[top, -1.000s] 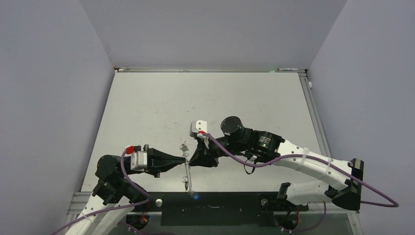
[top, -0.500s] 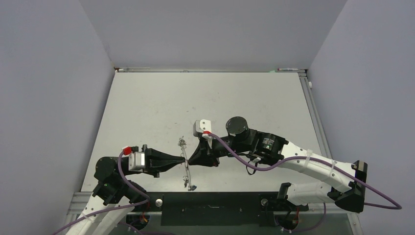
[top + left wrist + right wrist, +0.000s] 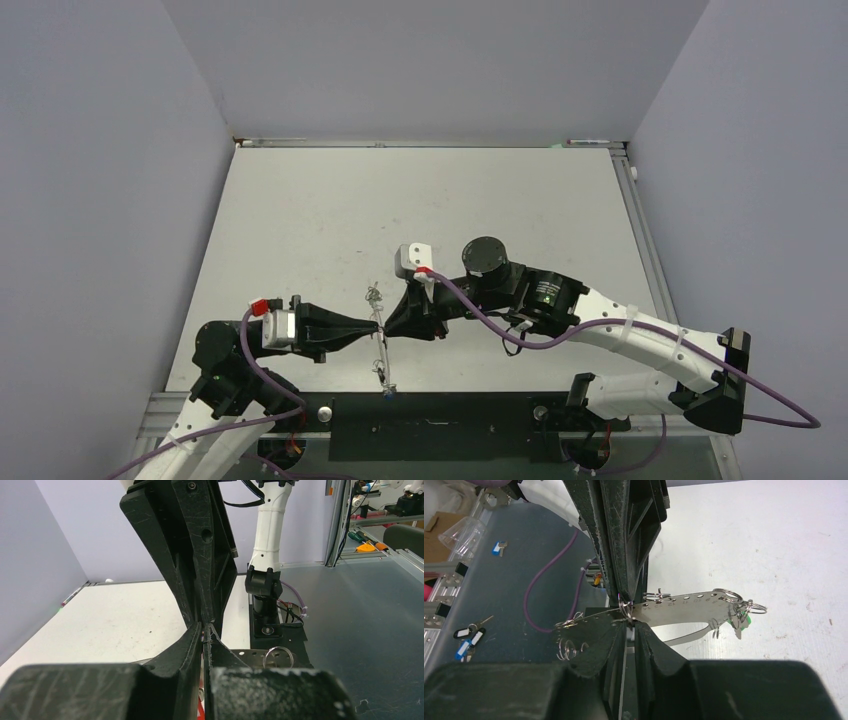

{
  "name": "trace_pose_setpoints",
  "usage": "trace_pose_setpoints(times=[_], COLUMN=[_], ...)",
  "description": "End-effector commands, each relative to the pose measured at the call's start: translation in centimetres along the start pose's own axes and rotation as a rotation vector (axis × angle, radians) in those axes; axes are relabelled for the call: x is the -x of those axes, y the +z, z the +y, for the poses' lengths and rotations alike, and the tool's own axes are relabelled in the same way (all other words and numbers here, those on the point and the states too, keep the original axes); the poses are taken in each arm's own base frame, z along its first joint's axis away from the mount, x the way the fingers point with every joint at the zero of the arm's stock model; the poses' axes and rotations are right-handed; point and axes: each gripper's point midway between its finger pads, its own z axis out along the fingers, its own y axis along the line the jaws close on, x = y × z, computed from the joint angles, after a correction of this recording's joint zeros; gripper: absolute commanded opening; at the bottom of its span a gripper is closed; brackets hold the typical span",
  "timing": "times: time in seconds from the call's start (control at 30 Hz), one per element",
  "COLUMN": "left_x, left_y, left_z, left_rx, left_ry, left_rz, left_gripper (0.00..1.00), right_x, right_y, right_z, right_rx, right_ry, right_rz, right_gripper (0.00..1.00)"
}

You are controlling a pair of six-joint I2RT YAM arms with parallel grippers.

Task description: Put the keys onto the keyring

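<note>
The keyring [image 3: 381,350] shows as a flat silver strip [image 3: 684,605] with a row of small holes. Several small split rings hang from it, and a green tag [image 3: 746,621] hangs at its far end. It is held off the table between the two grippers. My left gripper [image 3: 372,328] is shut on the strip's edge, its jaws pressed together [image 3: 204,627]. My right gripper [image 3: 388,326] faces it tip to tip. It is shut [image 3: 627,627] on a thin silver key seen edge-on, whose small ring [image 3: 624,609] touches the strip.
A black base plate [image 3: 430,425] runs along the table's near edge, just below the strip's lower end. Grey walls close in both sides. Off the table, loose keys with blue tags [image 3: 466,640] and a purple cable [image 3: 539,580] lie on a dark surface.
My right gripper is still up against the left gripper's tip. The strip has swung a little. The blue tag seen at its lower end a second ago still shows.
</note>
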Motion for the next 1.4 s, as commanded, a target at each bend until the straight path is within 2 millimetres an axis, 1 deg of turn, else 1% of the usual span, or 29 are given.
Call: trace_pose_setpoints(times=[0.0,0.1,0.17,0.2,0.3,0.4,0.5,0.6,0.7,0.73,0.93,1.2,1.3,1.37], left_x=[1.7,1.7,1.7,1.8,1.9,2.0,2.3,2.5,2.6,2.5,2.6,2.5,2.6,2.6], left_y=[0.1,0.0,0.0,0.0,-0.1,-0.1,-0.3,-0.5,-0.6,-0.6,-0.8,-1.1,-1.3,-1.3], left_z=[-0.3,-0.3,-0.3,-0.3,-0.3,-0.2,0.3,1.0,1.3,1.3,1.4,1.8,2.2,2.4], left_rx=[-0.014,-0.012,-0.010,-0.009,-0.003,0.008,0.045,0.096,0.114,0.115,0.132,0.161,0.194,0.206], left_ry=[0.056,0.057,0.059,0.060,0.065,0.069,0.078,0.090,0.094,0.094,0.100,0.105,0.111,0.113], left_rz=[-0.050,-0.051,-0.051,-0.052,-0.055,-0.061,-0.073,-0.084,-0.089,-0.087,-0.092,-0.091,-0.097,-0.103], left_gripper=[0.00,0.00,0.00,0.00,0.00,0.00,0.00,0.00,0.00,0.00,0.00,0.00,0.00,0.00], right_x=[1.6,1.8,1.8,1.8,1.2,0.1,-1.1,-1.8,-2.8,-3.5,-3.3,-3.7,-3.6,-3.4], right_y=[-0.4,-1.0,-1.3,-1.4,-1.4,-1.2,-1.0,-0.5,0.1,0.3,0.0,-0.8,-1.1,-0.9], right_z=[-0.2,0.3,0.4,0.4,0.4,0.2,-0.8,-1.8,-1.9,-2.0,-2.1,-3.1,-2.9,-2.1], right_rx=[-0.005,0.003,-0.002,-0.005,-0.003,-0.010,-0.065,-0.134,-0.176,-0.190,-0.264,-0.378,-0.399,-0.375], right_ry=[-0.048,-0.072,-0.087,-0.091,-0.094,-0.098,-0.084,-0.094,-0.131,-0.150,-0.232,-0.239,-0.233,-0.243], right_rz=[-0.032,-0.037,-0.046,-0.052,-0.060,-0.063,-0.087,-0.132,-0.172,-0.177,-0.315,-0.419,-0.463,-0.487], right_gripper=[0.21,0.38,0.45,0.46,0.47,0.47,0.47,0.47,0.47,0.47,0.47,0.46,0.46,0.46])
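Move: The keyring plate hangs on edge, running forward and back between the touching grippers; the black-tagged key lies roughly 5 cm below the right hand and 1 cm back and left of it. From that hand the green key hangs about 8 cm ahead, 2 cm left and 5 cm lower, and the blue key about 11 cm back, straight in line and 6 cm lower. From the left hand, the black-tagged key is some 2 cm right, 1 cm back and 5 cm below. The right hand lets go of the small ring at the middle of the keyring's upper edge, fingers spreading to about half open, backs off some 1.5 cm to the right, then drops about 9 cm beside the plate while its fingers lift to level and swing clockwise, nearly 30 degrees of turn in all. It finishes by rising a centimetre and easing 2 cm forward, the open fingers now low beside the plate, while the left hand keeps its pinch at the upper edge and carries the keyring about 2 cm left, forward and up. ##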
